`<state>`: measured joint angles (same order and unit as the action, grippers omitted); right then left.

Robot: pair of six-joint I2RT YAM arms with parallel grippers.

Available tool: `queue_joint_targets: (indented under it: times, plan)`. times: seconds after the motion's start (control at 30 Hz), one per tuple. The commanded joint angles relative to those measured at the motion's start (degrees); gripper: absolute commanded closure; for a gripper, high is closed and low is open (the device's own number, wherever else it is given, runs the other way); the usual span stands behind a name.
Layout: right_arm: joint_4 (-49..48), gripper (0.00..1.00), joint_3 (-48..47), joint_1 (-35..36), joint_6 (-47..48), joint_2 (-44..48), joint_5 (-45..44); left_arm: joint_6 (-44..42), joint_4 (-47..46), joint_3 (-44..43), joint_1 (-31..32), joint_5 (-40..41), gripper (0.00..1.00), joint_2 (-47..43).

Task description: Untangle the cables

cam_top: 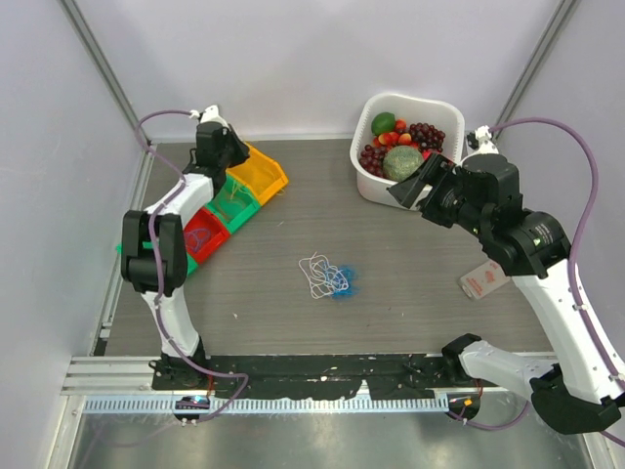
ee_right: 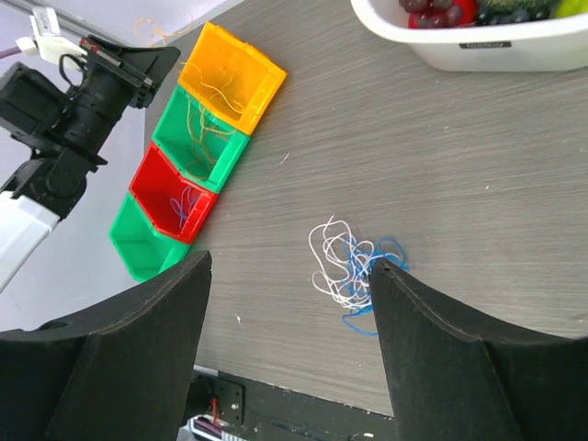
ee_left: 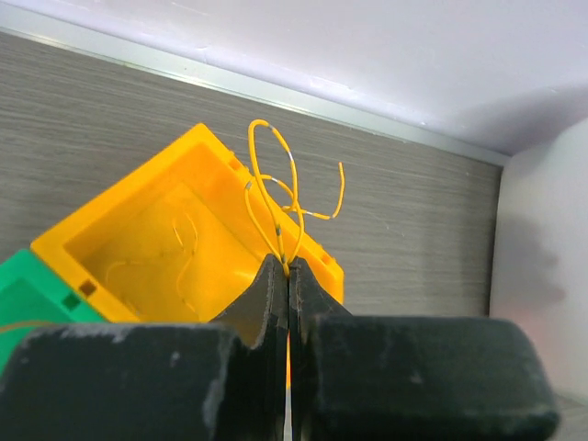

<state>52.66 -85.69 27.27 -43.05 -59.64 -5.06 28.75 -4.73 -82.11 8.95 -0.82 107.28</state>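
The cables lie as a small tangle of white and blue wire (cam_top: 326,277) on the middle of the table, also seen in the right wrist view (ee_right: 349,266). My left gripper (ee_left: 288,266) is shut on a thin yellow cable (ee_left: 272,175) whose loops stick up past the fingertips, above the yellow bin (ee_left: 175,243). From above, that gripper (cam_top: 234,151) hangs at the back left over the bin row. My right gripper (ee_right: 291,262) is open and empty, high above the table. From above it (cam_top: 422,184) is beside the white basket.
A diagonal row of bins stands at left: yellow (ee_right: 230,78), green (ee_right: 197,138), red (ee_right: 170,193), green (ee_right: 140,246), some holding wire. A white basket (cam_top: 363,184) of fruit stands back right. A small tag (cam_top: 483,280) lies at right.
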Motion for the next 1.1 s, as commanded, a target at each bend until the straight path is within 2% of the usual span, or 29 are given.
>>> queue_joint_targets:
  times: [0.0,0.07,0.27,0.33,0.47,0.57,0.67,0.73,0.83,0.9,0.97,1.07]
  plan:
    - [-0.28,0.25,-2.9,-0.37,3.5,0.58,-3.2,1.57,-14.51,-4.02,-1.74,-4.63,1.0,5.55]
    - [-0.28,0.25,-2.82,-0.37,3.5,0.31,-2.68,0.52,-13.91,-6.39,-1.74,-3.85,1.0,8.45]
    - [0.51,0.25,-2.29,-0.55,3.76,0.49,-3.64,-2.56,-3.01,-12.11,-1.83,4.95,1.0,12.95]
    - [0.51,0.25,-2.03,-0.72,3.85,0.66,-3.99,-1.95,-2.21,-12.29,-1.83,1.98,1.0,11.03]
    - [-0.19,0.25,-1.41,-0.81,3.32,-0.21,-3.47,4.8,3.58,-14.92,-1.83,-2.86,1.0,5.14]
    - [-1.07,0.25,-0.18,-0.9,2.53,-0.13,-2.85,9.55,4.56,-15.28,-1.74,-7.08,1.0,1.71]
    - [-1.77,0.25,0.35,-0.99,2.35,-0.04,-2.41,15.7,2.37,-14.05,-1.66,-12.96,1.0,0.56]
    - [-1.69,0.25,0.17,-1.08,2.35,0.05,-2.32,20.97,-2.71,-12.74,-1.83,-17.36,1.0,1.25]
    - [-1.69,0.26,-0.09,-1.16,2.27,0.4,-2.06,26.25,-10.71,-11.5,-2.36,-22.28,1.0,4.67]
    - [-1.25,0.26,-0.09,-1.25,2.35,0.75,-1.8,29.42,-14.16,-13.85,-2.97,-25.62,1.0,8.8]
    - [-0.64,0.25,-0.35,-1.34,2.44,1.01,-1.8,31.18,-16.87,-16.06,-3.85,-28.79,1.0,13.02]
    - [-0.02,0.26,-0.79,-1.34,2.71,1.36,-1.8,30.05,-19.26,-15.81,-4.81,-28.62,1.0,15.84]
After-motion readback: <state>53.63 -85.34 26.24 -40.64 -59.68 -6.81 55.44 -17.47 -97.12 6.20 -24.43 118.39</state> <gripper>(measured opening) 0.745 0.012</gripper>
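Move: The left hand, with the yellow cable already pinched in its shut fingers, is above the yellow bin: the bin's middle is about 4 cm ahead and some 11 cm below. The upper green bin sits roughly 4 cm back and 6 cm left of the hand, the red bin 9 cm back and 14 cm left, and the white basket about 38 cm right and 5 cm ahead. From the right hand, the yellow bin lies around 31 cm ahead, 37 cm left and 28 cm below. Forward and down about 5 cm each, the left hand dips over the yellow bin, then swings briskly up some 15 cm and to the right, away from the bin, easing forward and slightly down again at the finish. The wrist rolls its left side down about 30 degrees and turns a little clockwise; the shut fingers keep their pinch on the yellow cable. ##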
